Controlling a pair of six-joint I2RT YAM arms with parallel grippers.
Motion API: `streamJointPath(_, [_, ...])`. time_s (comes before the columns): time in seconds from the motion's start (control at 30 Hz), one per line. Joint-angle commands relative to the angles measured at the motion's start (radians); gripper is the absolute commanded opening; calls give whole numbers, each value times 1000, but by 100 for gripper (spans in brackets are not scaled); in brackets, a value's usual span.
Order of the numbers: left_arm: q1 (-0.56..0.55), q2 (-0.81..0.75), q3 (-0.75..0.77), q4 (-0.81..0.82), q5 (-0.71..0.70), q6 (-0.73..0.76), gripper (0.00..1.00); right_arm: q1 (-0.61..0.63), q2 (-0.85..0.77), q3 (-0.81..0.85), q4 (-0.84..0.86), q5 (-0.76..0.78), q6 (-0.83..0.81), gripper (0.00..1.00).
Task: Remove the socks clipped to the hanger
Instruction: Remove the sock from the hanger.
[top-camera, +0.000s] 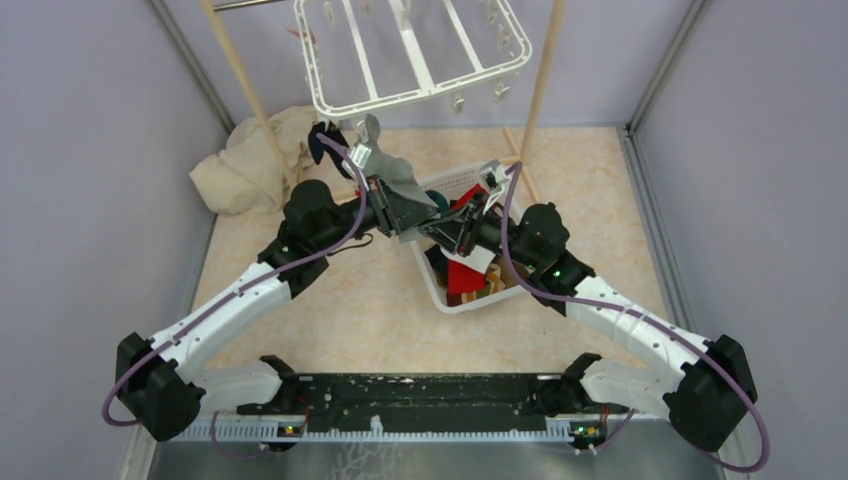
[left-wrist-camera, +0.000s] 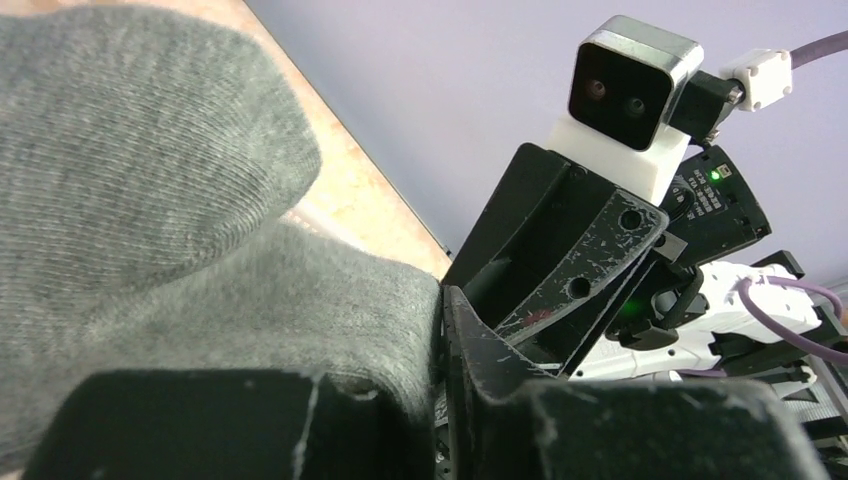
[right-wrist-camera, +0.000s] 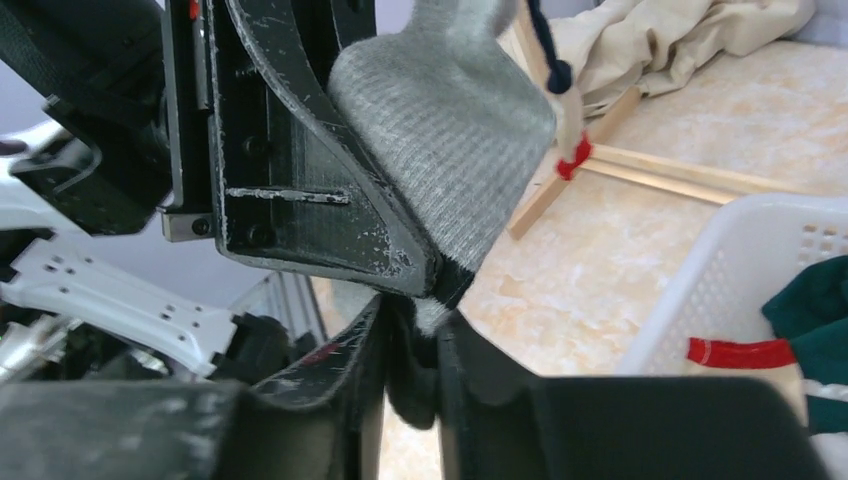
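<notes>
The white hanger (top-camera: 412, 45) hangs at the back between two poles, with small clips dangling from its near edge. Below it, over the basket's left rim, a grey sock (top-camera: 385, 165) is stretched between both grippers. My left gripper (left-wrist-camera: 440, 330) is shut on the grey sock (left-wrist-camera: 150, 200), whose knit fills the left of that view. My right gripper (right-wrist-camera: 415, 330) is shut on the sock's end, just under the left finger, and the grey sock (right-wrist-camera: 440, 130) rises above it. In the top view the left gripper (top-camera: 400, 200) and right gripper (top-camera: 432, 222) nearly touch.
A white slatted basket (top-camera: 470, 306) right of centre holds a red sock (top-camera: 465, 272) and others; its wall (right-wrist-camera: 720, 270) shows beside the right gripper. A beige cloth (top-camera: 245, 165) lies back left. Wooden poles (top-camera: 245, 80) (top-camera: 545, 70) flank the hanger. Something dark (top-camera: 322, 142) dangles under its near-left corner.
</notes>
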Motion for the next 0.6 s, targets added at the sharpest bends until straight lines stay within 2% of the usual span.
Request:
streamJointPath(0.0, [-3,-19,-6,49,19,-8,26,-5,-1,11,75,-25,15,12])
streamJointPath(0.03, [-3,-22,-5,44,19,-6,31,-5,1,11,78,-27,16,3])
streamJointPath(0.07, [-3,-25,-4,37,16,-2,36,-5,1,11,79,-27,18,0])
streamJointPath(0.17, [-3,-39,7,-10,-1,26,51,-5,2,12,81,-29,17,0])
streamJointPath(0.27, [-3,-63,29,-108,-44,74,62,-6,-5,13,63,-23,10,0])
streamJointPath(0.43, [-1,-125,56,-277,-141,144,69,-6,-34,17,3,3,-17,0])
streamJointPath(0.57, [0,-182,55,-348,-194,166,72,-5,-58,19,-50,25,-38,0])
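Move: The grey sock's striped cuff lies between both hands: practically at the left fingers, which still nip it, and about 1 cm left of the right hand point. From the right hand, the clip at the sock's far end is roughly 15 cm ahead, 14 cm left and 10 cm higher; the white basket's middle is some 7 cm ahead, 8 cm right and 22 cm below. Right fingers shut on the grey sock's cuff and hold; left opens, lets go, backs left about 3 cm. ##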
